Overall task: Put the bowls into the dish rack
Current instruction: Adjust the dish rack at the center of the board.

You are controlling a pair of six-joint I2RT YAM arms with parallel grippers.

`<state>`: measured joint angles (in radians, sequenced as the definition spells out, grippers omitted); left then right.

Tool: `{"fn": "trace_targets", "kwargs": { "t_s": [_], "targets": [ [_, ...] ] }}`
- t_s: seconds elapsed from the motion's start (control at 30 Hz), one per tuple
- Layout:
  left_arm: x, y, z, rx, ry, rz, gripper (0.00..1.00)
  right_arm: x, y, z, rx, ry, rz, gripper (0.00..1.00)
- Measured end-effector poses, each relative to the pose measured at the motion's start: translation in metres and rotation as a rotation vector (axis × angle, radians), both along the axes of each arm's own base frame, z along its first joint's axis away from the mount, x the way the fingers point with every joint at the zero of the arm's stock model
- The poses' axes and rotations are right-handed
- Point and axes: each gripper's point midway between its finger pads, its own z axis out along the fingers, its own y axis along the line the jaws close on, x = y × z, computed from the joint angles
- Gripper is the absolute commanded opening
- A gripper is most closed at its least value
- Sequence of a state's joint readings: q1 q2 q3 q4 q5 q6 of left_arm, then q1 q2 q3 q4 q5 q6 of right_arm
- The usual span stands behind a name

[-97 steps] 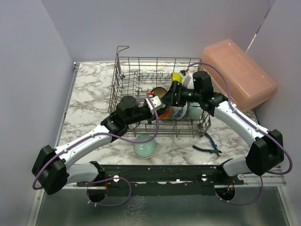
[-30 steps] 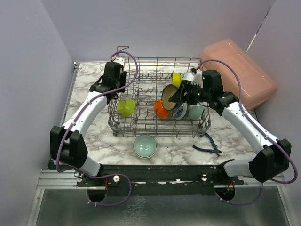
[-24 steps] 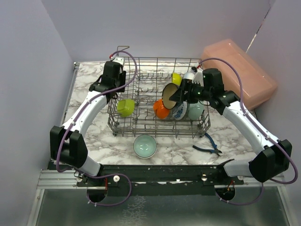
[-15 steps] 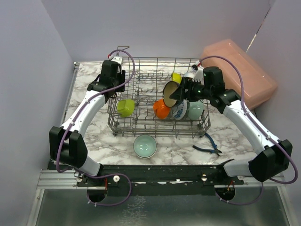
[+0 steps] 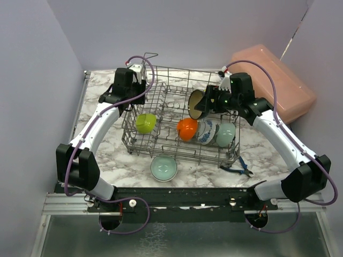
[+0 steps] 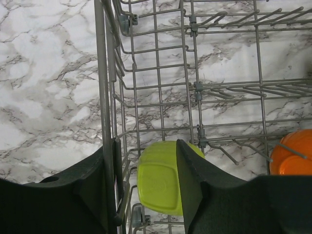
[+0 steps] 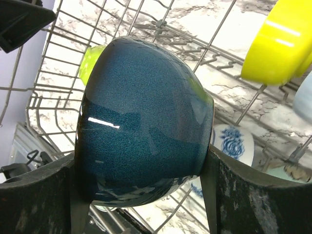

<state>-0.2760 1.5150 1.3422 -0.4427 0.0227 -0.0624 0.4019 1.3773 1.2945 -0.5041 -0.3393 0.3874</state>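
The grey wire dish rack (image 5: 161,92) stands mid-table, skewed. In it sit a lime green bowl (image 5: 145,122), an orange bowl (image 5: 187,128), a blue-patterned white bowl (image 5: 206,131) and a mint green bowl (image 5: 225,134). Another mint green bowl (image 5: 163,168) rests on the table before the rack. My right gripper (image 7: 142,156) is shut on a dark teal bowl (image 7: 146,122), held on its side above the rack's right half (image 5: 197,103). My left gripper (image 6: 146,146) is open, straddling the rack's left wall (image 6: 103,73) near the back corner, the lime bowl (image 6: 161,180) below it. A yellow bowl (image 7: 280,44) stands in the rack.
A pink translucent box (image 5: 273,80) lies at the back right. Blue-handled pliers (image 5: 236,168) lie on the marble by the rack's front right corner. Purple walls close in the left and back sides.
The left arm has gone from the rack's front to its left back corner. In the last half second the rack swung askew, and the right gripper carried the teal bowl slightly back.
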Motion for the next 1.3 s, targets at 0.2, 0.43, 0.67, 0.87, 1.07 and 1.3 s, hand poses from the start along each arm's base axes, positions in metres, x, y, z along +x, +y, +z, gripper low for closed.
{"fn": "trace_targets", "kwargs": {
  "t_s": [0.2, 0.43, 0.67, 0.87, 1.07, 1.3],
  "targets": [
    [-0.001, -0.007, 0.001, -0.020, 0.000, -0.036, 0.13, 0.010, -0.004, 0.001, -0.037, -0.016, -0.020, 0.00],
    [-0.001, -0.007, 0.001, -0.026, 0.000, -0.021, 0.00, 0.021, -0.003, 0.004, -0.055, -0.035, -0.030, 0.00],
    [0.003, -0.002, 0.001, -0.046, -0.031, 0.078, 0.00, 0.033, -0.002, -0.004, -0.080, -0.025, -0.037, 0.00],
    [0.003, 0.008, 0.007, -0.074, -0.086, 0.190, 0.00, 0.052, 0.001, 0.008, -0.094, -0.066, -0.051, 0.00],
    [-0.005, 0.024, 0.024, -0.065, -0.153, 0.252, 0.00, 0.071, 0.002, 0.024, -0.109, -0.120, -0.070, 0.00],
    [-0.015, 0.028, 0.023, -0.048, -0.163, 0.264, 0.00, 0.080, -0.001, 0.013, -0.150, -0.111, -0.083, 0.00]
  ]
}}
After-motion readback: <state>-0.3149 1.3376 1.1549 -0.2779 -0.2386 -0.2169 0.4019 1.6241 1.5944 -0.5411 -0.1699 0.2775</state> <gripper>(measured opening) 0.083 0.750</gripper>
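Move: The dish rack's tall left top rail stands between the left hand's open fingers, against the left one, some 2 cm left of the hand point and about level; the lime cup lies about 6 cm back, 1 cm right and 14 cm below. The free back-row place in line for the right hand's dark bowl is about 9 cm ahead, 4 cm left and 16 cm down, with the yellow cup 9 cm ahead, 3 cm right, 17 cm down, and the orange cup 4 cm back, 6 cm left, 17 cm down. The rack's left top rail, already against the left finger, is nudged barely 1 cm farther right; then the left hand comes back left about 3.5 cm, rising some 2 cm and turning counter-clockwise, and shuts its half-open fingers to pinch the rail. Meanwhile the dark bowl, still held in the right hand, is carried about 8 cm forward above the rack towards its back row. ##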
